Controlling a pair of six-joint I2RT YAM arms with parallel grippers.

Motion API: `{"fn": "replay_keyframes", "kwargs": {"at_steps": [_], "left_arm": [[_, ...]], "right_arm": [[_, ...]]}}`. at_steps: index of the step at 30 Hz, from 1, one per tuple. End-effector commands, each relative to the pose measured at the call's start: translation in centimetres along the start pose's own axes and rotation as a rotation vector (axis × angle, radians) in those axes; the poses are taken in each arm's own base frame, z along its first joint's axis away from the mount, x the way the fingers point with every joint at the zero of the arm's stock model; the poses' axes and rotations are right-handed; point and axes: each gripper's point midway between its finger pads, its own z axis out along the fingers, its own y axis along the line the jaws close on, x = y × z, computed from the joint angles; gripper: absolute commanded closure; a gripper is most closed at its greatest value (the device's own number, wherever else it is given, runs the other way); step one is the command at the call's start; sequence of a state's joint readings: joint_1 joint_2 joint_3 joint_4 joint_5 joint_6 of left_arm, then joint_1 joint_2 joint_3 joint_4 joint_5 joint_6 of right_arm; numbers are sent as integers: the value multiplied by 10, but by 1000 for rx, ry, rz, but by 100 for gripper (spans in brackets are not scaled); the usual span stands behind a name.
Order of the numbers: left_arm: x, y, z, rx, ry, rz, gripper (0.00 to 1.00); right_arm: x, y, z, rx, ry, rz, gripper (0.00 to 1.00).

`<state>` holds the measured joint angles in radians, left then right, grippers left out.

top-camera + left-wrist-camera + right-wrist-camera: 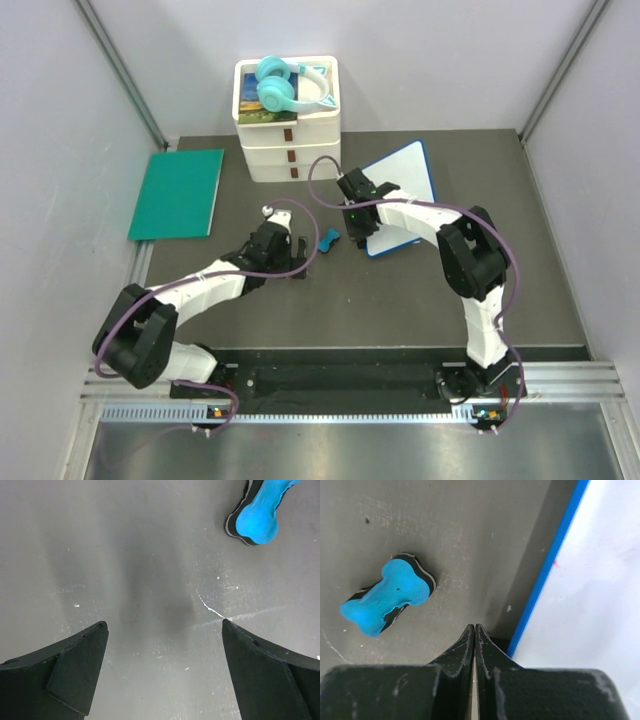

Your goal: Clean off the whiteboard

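Note:
The whiteboard [402,190], white with a thin blue frame, lies tilted on the dark table at centre right. It fills the right side of the right wrist view [592,605]; a faint reddish mark shows near its edge. A blue bone-shaped eraser [328,239] lies on the table just left of the board, between the two grippers. My right gripper [358,228] is shut [474,627] at the board's left edge, the eraser [385,597] to its left. My left gripper [298,258] is open and empty [165,630] over bare table, the eraser [257,517] ahead to its right.
A green flat mat [178,192] lies at the far left. A white stack of drawers [290,140] stands at the back centre with teal headphones [285,85] on top. Grey walls close in the table on the left, back and right.

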<state>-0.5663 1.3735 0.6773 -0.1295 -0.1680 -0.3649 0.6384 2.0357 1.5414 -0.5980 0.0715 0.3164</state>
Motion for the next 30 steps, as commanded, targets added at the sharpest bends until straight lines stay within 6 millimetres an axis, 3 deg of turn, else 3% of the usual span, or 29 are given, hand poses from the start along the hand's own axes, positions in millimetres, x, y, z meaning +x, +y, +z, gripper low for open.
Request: {"fn": "replay_keyframes", "kwargs": {"at_steps": [1,9,16,30], "left_arm": [[-10,-3,-9,19,-45,-6,1],[-4,-2,-10,24,-37,-6,1],[-6,-1,-13,23,-42,-7,1],[-9,-1,-16,23,-52,-7,1]], "right_arm": [[-9,14,0,17,-14,-35,100],[6,-11,12,155,23,-47,100],[19,-44,4,317,51,-71,100],[39,-102,-11,407,94,12,100]]}}
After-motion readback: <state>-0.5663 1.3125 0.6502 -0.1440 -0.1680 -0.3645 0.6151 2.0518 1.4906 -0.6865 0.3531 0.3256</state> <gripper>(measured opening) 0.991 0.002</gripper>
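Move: The whiteboard's middle lies about 11 cm to the right of the shut right fingers and 10 cm ahead, some 3 cm lower. Its near corner is only about 3 cm to their right and 4 cm back. The blue eraser lies about 7 cm to the right hand's left, level with it. From the idle left hand the whiteboard's middle is some 26 cm to the right and 15 cm ahead. The whiteboard's left edge, close to its near corner, is pushed to the right by the shut fingertips of the right hand. The hand first sinks about 2 cm beside the edge, then sweeps about 7 cm rightward against it, staying low, while the fingertips swing rightward by some 15 degrees until they point more steeply down. ##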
